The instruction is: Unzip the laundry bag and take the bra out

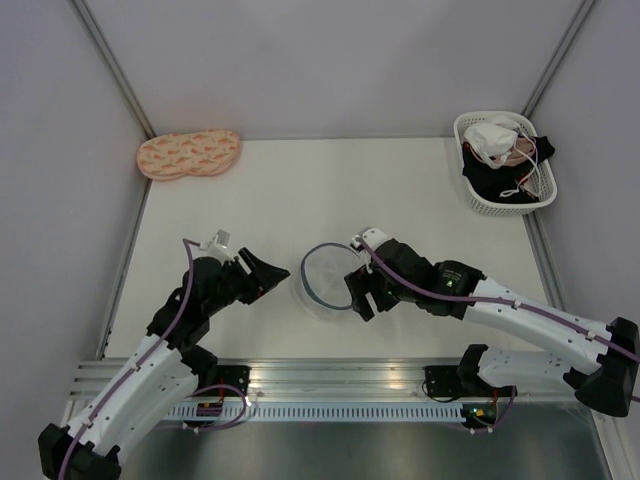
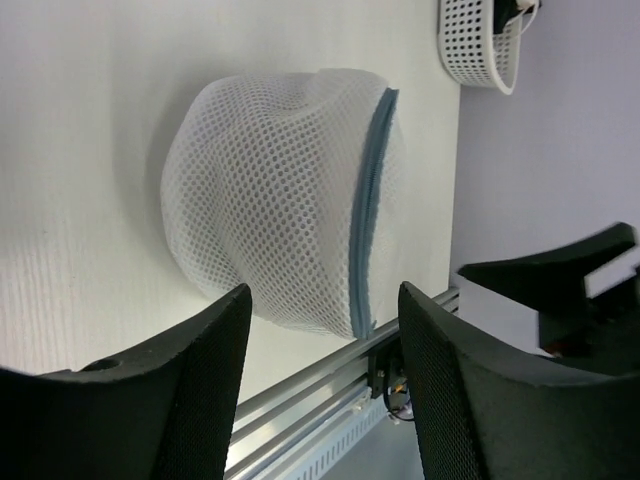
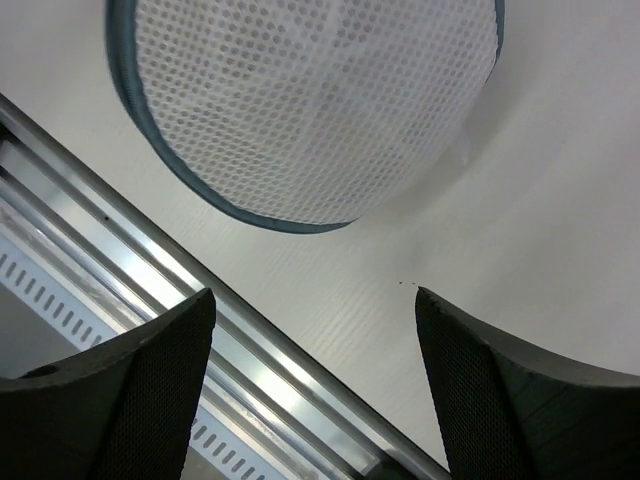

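The laundry bag [image 1: 325, 280] is a round white mesh pouch with a blue-grey hoop rim, resting on the table between my arms. It shows in the middle of the left wrist view [image 2: 285, 195], rim edge-on, and in the right wrist view [image 3: 300, 100] from above. My left gripper [image 1: 272, 277] is open just left of the bag, with nothing between the jaws [image 2: 322, 385]. My right gripper [image 1: 358, 292] is open at the bag's right side, just off it and empty [image 3: 312, 385]. The bra is not visible; the mesh hides the bag's inside.
A white lattice basket [image 1: 480, 196] with white, pink and dark garments stands at the back right, and also shows in the left wrist view [image 2: 478, 45]. A peach patterned pad [image 1: 188, 153] lies back left. An aluminium rail [image 1: 330, 375] runs along the near table edge.
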You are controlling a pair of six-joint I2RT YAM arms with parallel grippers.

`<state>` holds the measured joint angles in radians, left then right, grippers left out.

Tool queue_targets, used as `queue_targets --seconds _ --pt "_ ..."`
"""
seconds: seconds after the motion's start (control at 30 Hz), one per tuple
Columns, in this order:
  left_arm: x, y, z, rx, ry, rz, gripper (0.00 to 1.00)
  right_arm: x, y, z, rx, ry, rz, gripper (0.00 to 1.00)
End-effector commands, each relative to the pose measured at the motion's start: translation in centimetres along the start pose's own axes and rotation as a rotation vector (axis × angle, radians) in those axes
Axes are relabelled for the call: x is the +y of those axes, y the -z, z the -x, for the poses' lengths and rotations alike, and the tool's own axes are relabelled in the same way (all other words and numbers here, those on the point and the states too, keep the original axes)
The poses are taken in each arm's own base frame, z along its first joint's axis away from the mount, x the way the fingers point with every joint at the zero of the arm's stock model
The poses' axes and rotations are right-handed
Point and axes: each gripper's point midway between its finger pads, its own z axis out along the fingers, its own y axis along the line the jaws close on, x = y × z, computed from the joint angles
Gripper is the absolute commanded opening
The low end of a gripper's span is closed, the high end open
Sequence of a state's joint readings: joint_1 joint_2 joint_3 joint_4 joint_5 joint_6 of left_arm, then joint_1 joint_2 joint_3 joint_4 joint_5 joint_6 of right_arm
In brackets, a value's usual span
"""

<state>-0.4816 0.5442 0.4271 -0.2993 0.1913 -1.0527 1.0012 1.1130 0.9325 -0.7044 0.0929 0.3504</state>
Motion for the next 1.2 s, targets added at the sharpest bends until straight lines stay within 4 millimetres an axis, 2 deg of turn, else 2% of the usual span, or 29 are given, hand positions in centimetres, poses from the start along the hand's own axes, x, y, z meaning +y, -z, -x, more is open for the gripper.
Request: queue_targets --seconds 0.0,0.07,0.1,0.13,0.2,0.23,0.3,0.33,0.5,0.6,0.63,0.7,0.73,0.77,0.93,1.17 --pt "0.2 -1.7 -0.3 0.026 -0.067 -0.033 0.64 1.6 2.0 3.4 -0.112 -0.003 0.072 0.85" --pt "0.2 -2.5 -1.2 0.078 -0.078 -0.067 0.63 1.7 1.9 5.1 -0.155 -0.038 0.051 0.83" --pt "0.5 -3.5 -1.7 0.110 -0.085 -0.071 0.62 2.0 0.5 5.6 -0.133 -0.049 0.043 0.82" --pt "0.4 -3.9 -1.7 0.117 -0.086 -0.077 0.62 2.3 0.8 6.4 -0.155 -0.056 0.052 0.81" --pt "0.9 -4.8 -2.0 0.139 -0.108 -0.068 0.59 2.7 -0.7 6.9 -0.131 -0.066 0.043 0.79" --pt "1.3 -5.5 -2.1 0.151 -0.111 -0.056 0.57 3.1 -0.9 8.1 -0.157 -0.075 0.049 0.79" --pt "1.3 -6.0 -2.0 0.150 -0.121 -0.061 0.57 3.3 -2.1 8.7 -0.154 -0.086 0.037 0.78" --pt "1.2 -6.4 -1.9 0.147 -0.124 -0.073 0.57 3.6 -2.1 9.8 -0.177 -0.092 0.045 0.77" --pt "1.2 -6.9 -1.9 0.141 -0.135 -0.089 0.55 3.8 -4.2 11.1 -0.173 -0.122 0.008 0.74" --pt "2.2 -7.4 -2.3 0.157 -0.131 -0.065 0.41 4.0 -5.1 11.8 -0.174 -0.134 0.000 0.70" --pt "2.7 -7.5 -2.7 0.170 -0.124 -0.056 0.32 3.9 -5.2 12.3 -0.186 -0.148 -0.011 0.69" --pt "3.2 -8.0 -3.1 0.181 -0.111 -0.053 0.22 3.8 -5.9 12.2 -0.174 -0.155 -0.029 0.65" --pt "3.6 -8.1 -3.4 0.189 -0.104 -0.045 0.10 3.8 -6.0 12.5 -0.177 -0.164 -0.032 0.63" --pt "3.7 -8.2 -3.7 0.196 -0.098 -0.044 0.03 3.7 -6.5 12.2 -0.164 -0.164 -0.042 0.62" --pt "4.6 -9.3 -4.5 0.220 -0.088 -0.031 0.02 3.8 -7.1 11.8 -0.141 -0.176 -0.042 0.62" --pt "4.1 -10.2 -5.4 0.240 -0.079 -0.047 0.02 3.2 -7.8 10.1 -0.104 -0.190 -0.073 0.61"
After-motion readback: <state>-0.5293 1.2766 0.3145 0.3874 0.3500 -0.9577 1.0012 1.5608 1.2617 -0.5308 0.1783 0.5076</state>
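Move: Down to the right of the left hand, the near side of the laundry bag's zipper edge lies about 3 cm ahead, 6 cm to the right and 10 cm below. The bag's middle is some 2 cm ahead of the left hand and 12 cm to its right. From the right hand, the bag's middle lies roughly 5 cm ahead, 7 cm to the left and 9 cm below, and that same left part of the zipper edge about 4 cm ahead and 13 cm to the left. Dropping about 11 cm in two stages with a brief check between, the left hand slants some 6 cm right and a little forward to the bag's left rim, turns slightly clockwise and shuts its half-open fingers at the zipper edge, seeming to pinch it. The right hand lifts a few centimetres, sweeps about 10 cm left and 8 cm forward over the bag's mouth, and settles back down with fingers partly closed but still open. ##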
